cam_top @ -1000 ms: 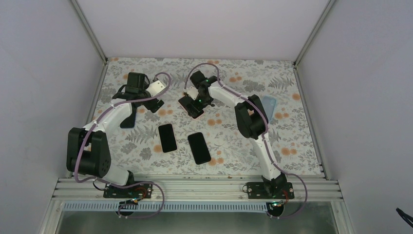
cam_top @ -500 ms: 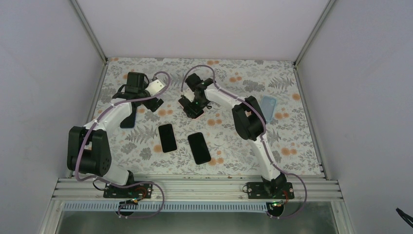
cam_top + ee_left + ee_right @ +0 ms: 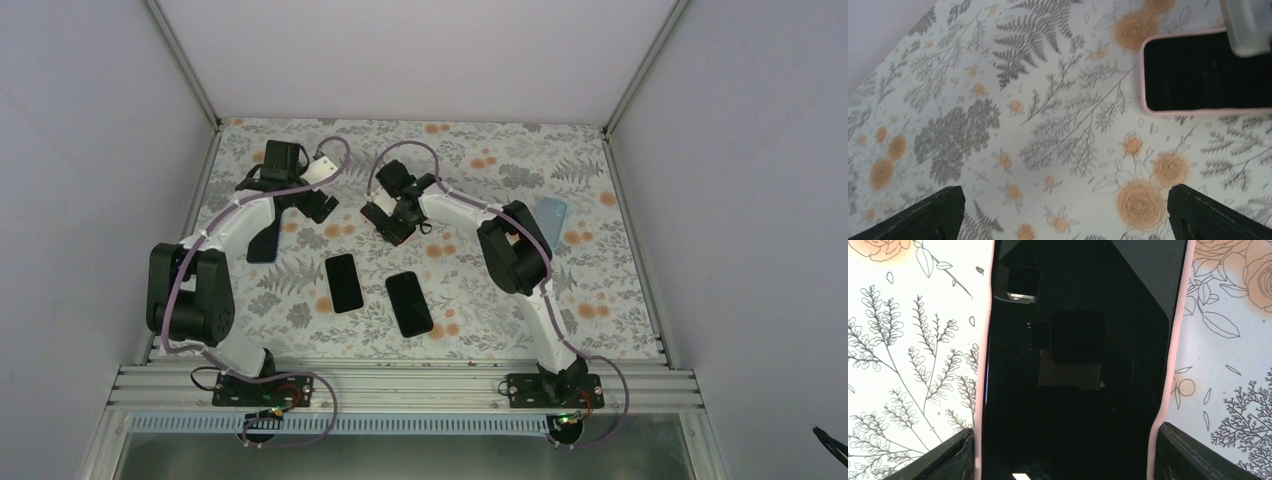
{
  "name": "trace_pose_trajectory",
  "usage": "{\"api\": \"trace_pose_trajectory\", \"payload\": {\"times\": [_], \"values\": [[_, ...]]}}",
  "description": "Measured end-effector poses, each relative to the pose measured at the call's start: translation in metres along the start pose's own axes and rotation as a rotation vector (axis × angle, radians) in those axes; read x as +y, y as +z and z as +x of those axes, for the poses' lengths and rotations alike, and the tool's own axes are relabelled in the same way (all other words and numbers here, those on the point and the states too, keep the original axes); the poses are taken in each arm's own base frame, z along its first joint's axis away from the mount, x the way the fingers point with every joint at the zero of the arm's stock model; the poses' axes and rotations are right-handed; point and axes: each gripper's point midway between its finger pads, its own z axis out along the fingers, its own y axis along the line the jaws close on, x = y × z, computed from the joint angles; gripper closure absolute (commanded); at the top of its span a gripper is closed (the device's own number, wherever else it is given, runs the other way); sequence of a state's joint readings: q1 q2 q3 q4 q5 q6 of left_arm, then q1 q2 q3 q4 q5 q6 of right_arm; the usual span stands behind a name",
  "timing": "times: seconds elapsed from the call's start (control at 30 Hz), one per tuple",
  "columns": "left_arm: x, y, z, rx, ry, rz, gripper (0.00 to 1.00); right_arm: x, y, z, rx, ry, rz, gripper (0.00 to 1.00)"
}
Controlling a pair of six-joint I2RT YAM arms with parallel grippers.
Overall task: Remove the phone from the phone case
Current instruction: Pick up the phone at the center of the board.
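Observation:
A black phone point(image 3: 1078, 365) lies screen up in a pink phone case point(image 3: 982, 390) on the flowered table. My right gripper point(image 3: 1063, 455) straddles its near end. Both fingers point(image 3: 1198, 455) press the pink sides, and the right rim bends inward. From above, the right gripper point(image 3: 392, 205) covers most of that phone at the middle back. My left gripper point(image 3: 1063, 215) hangs open over bare tabletop. The cased phone point(image 3: 1208, 75) shows at the upper right of the left wrist view. In the top view the left gripper point(image 3: 312, 203) is to the left of the phone.
Two bare black phones point(image 3: 344, 282) point(image 3: 409, 303) lie side by side nearer the arm bases. A dark case point(image 3: 263, 243) sits by the left arm, and a light blue case point(image 3: 553, 212) rests at the right. Walls enclose the table point(image 3: 600, 290).
My right gripper has shifted left over the cased phone and its jaws have narrowed onto the pink sides. The left arm has swung slightly, still open.

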State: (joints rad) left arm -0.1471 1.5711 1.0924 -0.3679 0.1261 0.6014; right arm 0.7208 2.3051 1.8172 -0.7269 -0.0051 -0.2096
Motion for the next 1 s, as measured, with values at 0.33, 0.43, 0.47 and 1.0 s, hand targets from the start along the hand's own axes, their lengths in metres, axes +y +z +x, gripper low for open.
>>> {"api": "trace_pose_trajectory", "payload": {"times": [0.33, 0.43, 0.47, 1.0], "values": [[-0.032, 0.034, -0.031, -0.013, -0.151, 0.361, 0.00, -0.003, -0.012, 0.009, -0.026, -0.041, 0.063, 0.30], [-0.045, 0.040, -0.038, -0.003, -0.192, 0.485, 0.00, -0.004, -0.023, 0.015, -0.009, -0.056, 0.074, 0.29], [-0.047, 0.043, -0.040, -0.001, -0.206, 0.522, 0.00, -0.004, -0.029, 0.013, -0.017, -0.060, 0.077, 0.29], [-0.079, 0.032, -0.070, -0.046, -0.392, 1.006, 0.05, 0.020, -0.094, -0.033, -0.181, -0.113, 0.079, 0.29]]}}
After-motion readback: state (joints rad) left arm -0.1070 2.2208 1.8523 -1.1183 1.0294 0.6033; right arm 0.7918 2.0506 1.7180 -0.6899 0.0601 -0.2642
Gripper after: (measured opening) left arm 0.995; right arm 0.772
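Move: The pink-cased phone on the board is already between the right fingers, its middle only about 1 cm ahead and 1 cm left of that hand. From the open left gripper it lies roughly 17 cm to the right, 2 cm back and 12 cm below. From the left gripper, the left black phone lies 17 cm back and 8 cm right, the near black phone 21 cm back and 21 cm right, and the bare phone 5 cm back and 8 cm left, all some 13 cm below. Keep the right fingers' grip on the pink-cased phone's sides and raise it about 10 cm off the board, drawing back slightly. Bring the left gripper, wide open, about 11 cm right towards the phone's far-left end, dipping some 4 cm and then coming back up, while its wrist tips down and rolls left side down, some 60 degrees in all; don't close it yet. ##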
